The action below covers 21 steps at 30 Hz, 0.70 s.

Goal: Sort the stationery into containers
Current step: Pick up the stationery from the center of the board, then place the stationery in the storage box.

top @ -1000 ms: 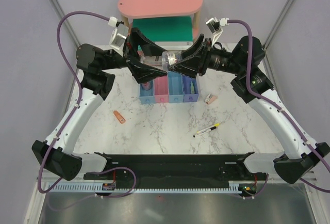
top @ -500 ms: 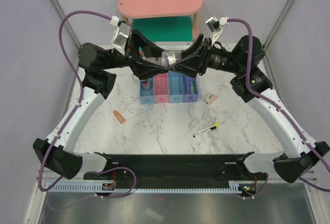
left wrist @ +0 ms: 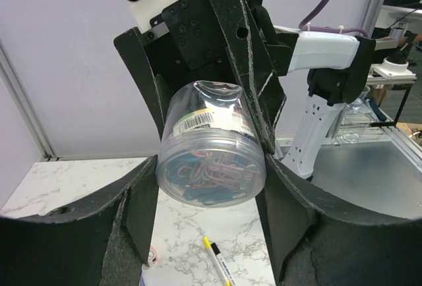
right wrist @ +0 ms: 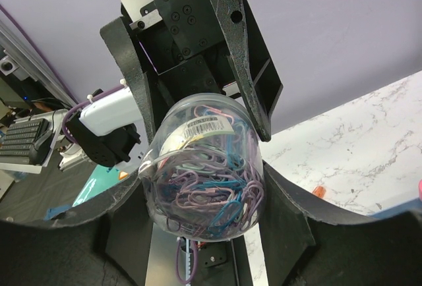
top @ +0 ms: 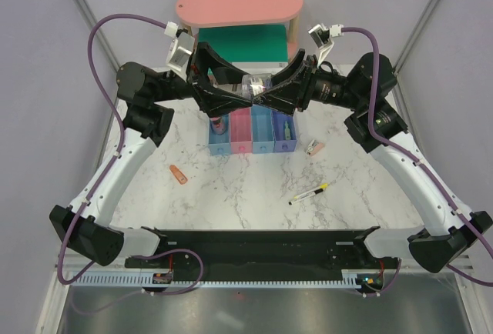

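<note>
A clear jar of coloured paper clips (top: 256, 85) hangs in the air above the bin row, gripped from both sides. My left gripper (top: 236, 95) closes on its lid end (left wrist: 211, 180). My right gripper (top: 271, 92) closes on its other end (right wrist: 201, 180). Below stand the four joined bins: blue (top: 219, 145), pink (top: 242, 138), blue (top: 263, 137) and purple-blue (top: 285, 143). A pink-red piece (top: 219, 127) lies in the left blue bin, a green piece (top: 286, 129) in the purple-blue one. On the table lie a yellow pen and a black pen (top: 309, 192), an orange piece (top: 179, 174) and a pale pink piece (top: 315, 148).
A pink oval two-tier shelf (top: 239, 7) stands at the back, with a green book (top: 245, 41) on its lower tier. Grey walls close in both sides. The pens also show in the left wrist view (left wrist: 217, 263), the orange piece in the right wrist view (right wrist: 319, 192).
My left gripper has moved in toward the jar and its fingers have closed from wide open onto it. The right gripper and jar have stayed in place.
</note>
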Motion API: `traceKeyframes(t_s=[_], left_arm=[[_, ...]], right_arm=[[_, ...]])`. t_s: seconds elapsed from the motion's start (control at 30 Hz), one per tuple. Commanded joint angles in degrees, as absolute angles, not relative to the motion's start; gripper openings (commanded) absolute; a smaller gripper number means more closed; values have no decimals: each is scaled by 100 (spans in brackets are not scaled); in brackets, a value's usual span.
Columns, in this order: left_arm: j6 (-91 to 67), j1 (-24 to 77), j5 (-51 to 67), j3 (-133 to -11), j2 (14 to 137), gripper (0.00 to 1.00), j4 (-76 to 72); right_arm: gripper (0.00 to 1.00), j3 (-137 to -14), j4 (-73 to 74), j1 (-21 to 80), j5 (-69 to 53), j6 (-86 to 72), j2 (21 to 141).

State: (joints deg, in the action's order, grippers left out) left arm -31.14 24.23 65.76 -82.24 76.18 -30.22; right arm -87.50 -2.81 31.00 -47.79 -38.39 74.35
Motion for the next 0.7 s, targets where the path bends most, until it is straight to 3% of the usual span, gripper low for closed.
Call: traceKeyframes(t_s=[0.0,0.07,0.17,0.67], left_arm=[[-3085,2496,6495,-8367,7550,3,-3041],[-3067,2496,6495,-8350,7541,2,-3023],[-3041,2496,6530,-8332,7532,2,-2997],[-2549,2320,6627,-8095,7392,2,-2523]], right_arm=[[59,-8824,-589,3094,-4729,-3815,7427],[81,-8833,-563,3085,-4729,-3788,7418],[98,-8850,-536,3050,-4729,-3771,7418],[98,-8912,746,2022,-4825,-3042,7023]])
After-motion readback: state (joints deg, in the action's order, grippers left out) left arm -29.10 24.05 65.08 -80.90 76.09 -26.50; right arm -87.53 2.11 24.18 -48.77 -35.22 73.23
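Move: Between the two facing grippers, high over the table, hangs the paper-clip jar, pinched from both sides: its middle about 2 cm to the right of the left hand point and 2 cm to the left of the right one, level with both. The compartment box stands some 20 cm ahead of the left hand, about 2 cm to its right and 39 cm below. The two markers lie about 4 cm back, 14 cm right and 41 cm below the right hand. Opening its fingers wide, the right hand lets go of the paper-clip jar, then backs off to the right and forward, roughly 3 cm each way, sinking a little and turning some 5 degrees clockwise. The left hand keeps its pinch on the jar and carries it down about 1.5 cm and slightly forward near the end. ##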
